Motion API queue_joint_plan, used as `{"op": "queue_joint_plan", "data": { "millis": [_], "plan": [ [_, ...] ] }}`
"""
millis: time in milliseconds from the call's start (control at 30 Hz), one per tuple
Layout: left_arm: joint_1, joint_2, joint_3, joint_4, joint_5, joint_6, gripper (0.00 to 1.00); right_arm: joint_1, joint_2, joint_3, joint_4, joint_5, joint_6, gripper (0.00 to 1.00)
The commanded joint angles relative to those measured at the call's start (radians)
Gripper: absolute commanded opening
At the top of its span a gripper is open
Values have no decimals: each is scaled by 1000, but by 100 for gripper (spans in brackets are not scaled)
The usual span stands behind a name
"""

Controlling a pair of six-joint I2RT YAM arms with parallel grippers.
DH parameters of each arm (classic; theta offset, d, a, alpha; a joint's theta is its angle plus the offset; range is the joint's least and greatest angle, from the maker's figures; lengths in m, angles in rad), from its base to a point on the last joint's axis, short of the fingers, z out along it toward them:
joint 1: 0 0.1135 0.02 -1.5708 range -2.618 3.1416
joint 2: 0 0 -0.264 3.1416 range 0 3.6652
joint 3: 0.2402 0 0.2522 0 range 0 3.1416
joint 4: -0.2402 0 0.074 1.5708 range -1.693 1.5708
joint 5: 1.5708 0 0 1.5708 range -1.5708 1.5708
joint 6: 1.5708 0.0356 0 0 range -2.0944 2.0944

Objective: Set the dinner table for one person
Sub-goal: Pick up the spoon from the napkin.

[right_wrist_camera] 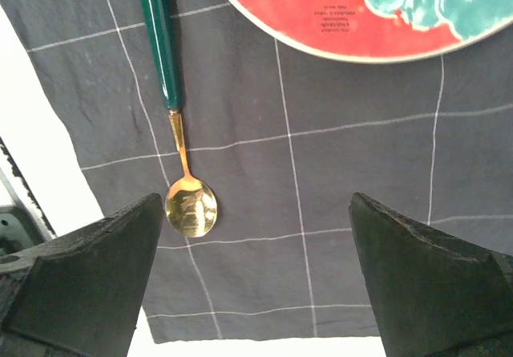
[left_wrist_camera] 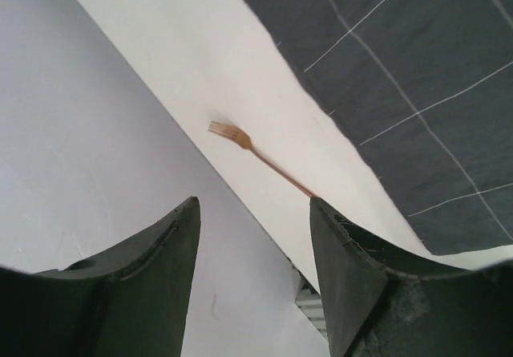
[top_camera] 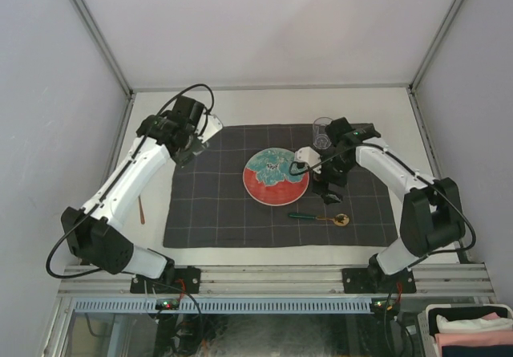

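Note:
The off-white dinner table (top_camera: pixel 264 104) carries a dark grey checked cloth (top_camera: pixel 216 204). At the cloth's centre lies a red and teal plate (top_camera: pixel 276 177) (right_wrist_camera: pixel 337 12). Right of the plate, near the cloth's front edge, rests a spoon (top_camera: pixel 321 217) (right_wrist_camera: pixel 172 132) with a green handle and gold bowl. A copper fork (top_camera: pixel 142 210) (left_wrist_camera: pixel 240 142) lies on the bare table left of the cloth. My left gripper (top_camera: pixel 194 142) (left_wrist_camera: pixel 253 204) hovers open and empty over the cloth's back-left corner. My right gripper (top_camera: pixel 325 185) (right_wrist_camera: pixel 256 204) hangs wide open above the cloth beside the spoon, holding nothing.
A clear glass (top_camera: pixel 322 132) stands on the cloth behind the right gripper. White walls (left_wrist_camera: pixel 64 172) and grey metal rails (top_camera: pixel 96 36) enclose the table on the left, back and right. A bin of folded cloths (top_camera: pixel 473 329) sits at the bottom right, off the table.

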Motion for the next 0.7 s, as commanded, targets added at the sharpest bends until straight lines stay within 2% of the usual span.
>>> {"op": "queue_joint_plan", "data": {
  "millis": [0, 267, 667],
  "plan": [
    [46, -68, -33, 24, -50, 38, 61, 52, 60, 37, 37, 19, -127, 99],
    [88, -140, -69, 2, -45, 50, 61, 140, 173, 66, 90, -5, -13, 100],
    [102, -220, -170, 25, -13, 86, 61, 287, 67, -79, 176, -21, 88, 100]
  ]
}}
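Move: Lying behind the open right hand, the spoon's middle is about 5 cm back, 4 cm to its left and some 9 cm below. From that same hand the plate sits roughly 15 cm left and 6 cm farther out; the glass stands about 16 cm ahead and 3 cm left. From the left hand, the fork is about 12 cm left, 7 cm back and 21 cm down; the spoon is some 39 cm right and 13 cm back. Sweeping left along the spoon towards its green handle, the right hand travels about 6.5 cm, sinking some 4 cm early on and then drawing back about 3 cm, while turning 15 degrees or so counter-clockwise with its fingers wide open, not yet touching. The left hand, open and high, drifts left and back towards the fork. ##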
